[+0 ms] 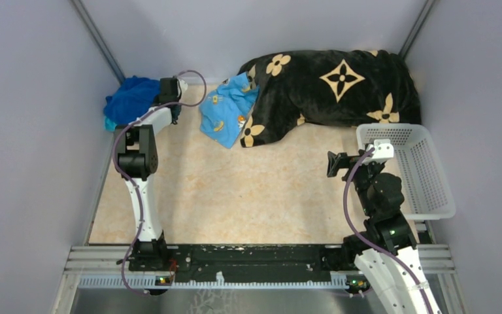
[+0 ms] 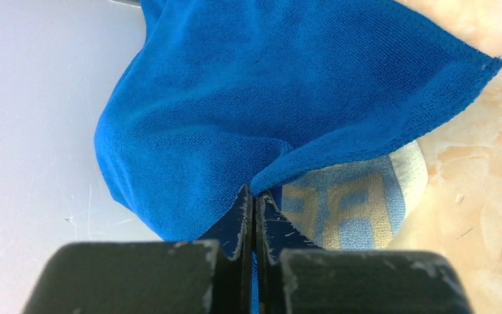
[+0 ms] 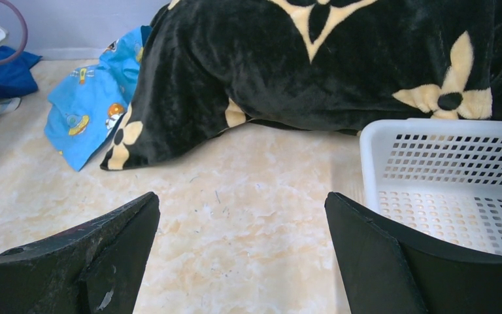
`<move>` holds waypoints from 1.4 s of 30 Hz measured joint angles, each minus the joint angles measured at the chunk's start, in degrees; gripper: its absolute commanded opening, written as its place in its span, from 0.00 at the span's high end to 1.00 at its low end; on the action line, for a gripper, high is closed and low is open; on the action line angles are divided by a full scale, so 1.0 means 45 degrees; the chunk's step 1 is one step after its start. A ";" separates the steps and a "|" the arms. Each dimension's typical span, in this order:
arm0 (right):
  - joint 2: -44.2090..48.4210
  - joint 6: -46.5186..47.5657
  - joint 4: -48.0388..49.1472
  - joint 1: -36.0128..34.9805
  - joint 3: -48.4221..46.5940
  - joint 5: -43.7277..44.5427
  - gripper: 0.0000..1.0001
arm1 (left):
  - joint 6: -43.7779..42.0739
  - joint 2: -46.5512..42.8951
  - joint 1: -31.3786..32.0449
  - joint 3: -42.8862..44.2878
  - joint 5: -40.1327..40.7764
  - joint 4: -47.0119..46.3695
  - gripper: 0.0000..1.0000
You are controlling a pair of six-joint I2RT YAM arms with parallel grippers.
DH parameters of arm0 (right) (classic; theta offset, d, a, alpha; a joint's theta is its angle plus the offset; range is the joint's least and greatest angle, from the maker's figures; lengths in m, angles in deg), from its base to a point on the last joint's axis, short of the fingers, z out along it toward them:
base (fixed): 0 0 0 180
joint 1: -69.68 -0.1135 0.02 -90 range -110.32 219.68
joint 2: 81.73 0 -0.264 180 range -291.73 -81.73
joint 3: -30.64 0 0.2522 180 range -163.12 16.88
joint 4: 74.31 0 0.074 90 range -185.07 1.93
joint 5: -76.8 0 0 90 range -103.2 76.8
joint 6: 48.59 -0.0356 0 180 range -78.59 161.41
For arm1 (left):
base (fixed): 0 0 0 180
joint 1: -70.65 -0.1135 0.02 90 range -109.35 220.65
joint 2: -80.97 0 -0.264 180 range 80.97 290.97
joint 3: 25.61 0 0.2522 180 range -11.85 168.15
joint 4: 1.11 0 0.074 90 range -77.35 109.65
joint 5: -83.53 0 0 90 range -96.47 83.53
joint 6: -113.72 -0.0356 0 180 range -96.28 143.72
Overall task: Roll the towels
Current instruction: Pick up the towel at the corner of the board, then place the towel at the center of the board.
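Observation:
A dark blue towel [image 1: 129, 98] lies bunched in the far left corner against the wall. My left gripper [image 1: 170, 88] is on its right side. In the left wrist view the left gripper [image 2: 255, 196] is shut on a fold of that dark blue towel [image 2: 235, 98], with blue cloth pinched between the fingers. Under it shows a pale towel with blue and tan lettering [image 2: 353, 206]. A light blue towel with orange prints [image 1: 225, 108] lies partly under the blanket, and it also shows in the right wrist view [image 3: 88, 111]. My right gripper [image 3: 242, 203] hangs open over bare table, holding nothing.
A large black plush blanket with tan flowers [image 1: 333, 85] fills the far right of the table. A white plastic basket [image 1: 412, 167] stands at the right edge, right beside my right gripper [image 1: 333, 163]. Grey walls close in the left, back and right sides.

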 measured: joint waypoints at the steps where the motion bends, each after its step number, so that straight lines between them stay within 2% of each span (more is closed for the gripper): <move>1: 0.0000 0.0000 0.0000 0.0000 0.0000 0.0000 0.01 | 0.0209 -0.0015 0.0039 0.0073 0.0015 0.0160 1.00; 6: 0.0102 0.0010 0.0005 0.0000 0.0000 0.0000 0.01 | 0.0840 -0.1069 0.0452 0.0117 0.0466 0.0442 1.00; 9: 0.0350 0.0015 0.0005 0.0000 0.0000 0.0000 0.01 | 0.0869 -0.2545 0.1491 0.0165 0.1103 0.0287 1.00; 12: 0.0675 0.0015 0.0024 0.0000 0.0000 0.0005 0.01 | 0.0563 -0.3827 0.3293 0.0636 0.1739 -0.0175 1.00; 18: 0.1239 0.0015 0.0058 0.0000 0.0000 -0.0010 0.01 | -0.0510 -0.4789 0.7043 0.3298 0.2331 -0.0622 1.00; 27: 0.1535 0.0015 0.0053 0.0000 0.0000 -0.0243 0.01 | -0.2302 -0.6902 1.1982 0.3764 0.2909 -0.0981 1.00; 30: 0.1588 0.0019 0.0063 0.0000 0.0000 -0.0330 0.02 | -0.2215 -0.7237 1.3464 0.4308 0.2647 -0.0554 1.00; 36: 0.1588 0.0019 0.0068 0.0000 0.0000 -0.0437 0.02 | -0.1268 -0.7844 1.5455 0.5557 0.1642 0.0806 1.00; 42: 0.1579 0.0015 0.0078 0.0000 0.0000 -0.0656 0.02 | 0.1477 -0.9452 1.6208 0.5416 -0.0976 0.2710 1.00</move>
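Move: The left hand already pinches a fold of the dark blue towel, whose middle lies about 2 cm ahead, 3 cm left and 3 cm below. The bare middle of the table, where it is being taken, is some 29 cm back, 40 cm right and 8 cm below; the patterned towel lies 4 cm back, 5 cm right, 4 cm below, and the printed light blue towel 2 cm back, 31 cm right, 7 cm below. From the right hand, the table's middle is roughly 5 cm ahead, 26 cm left and 26 cm below. Keeping its fingers shut on the dark blue towel, the left hand swings up about 50 cm and some 44 cm to the right, off the far-left pile and high above the table, and soon also draws nearly 40 cm back towards the robot. The wrist turns clockwise by roughly 80 degrees and tips up until the fingers point forward-right and a little upward, while the open, empty right hand eases back and up about 3 cm. ##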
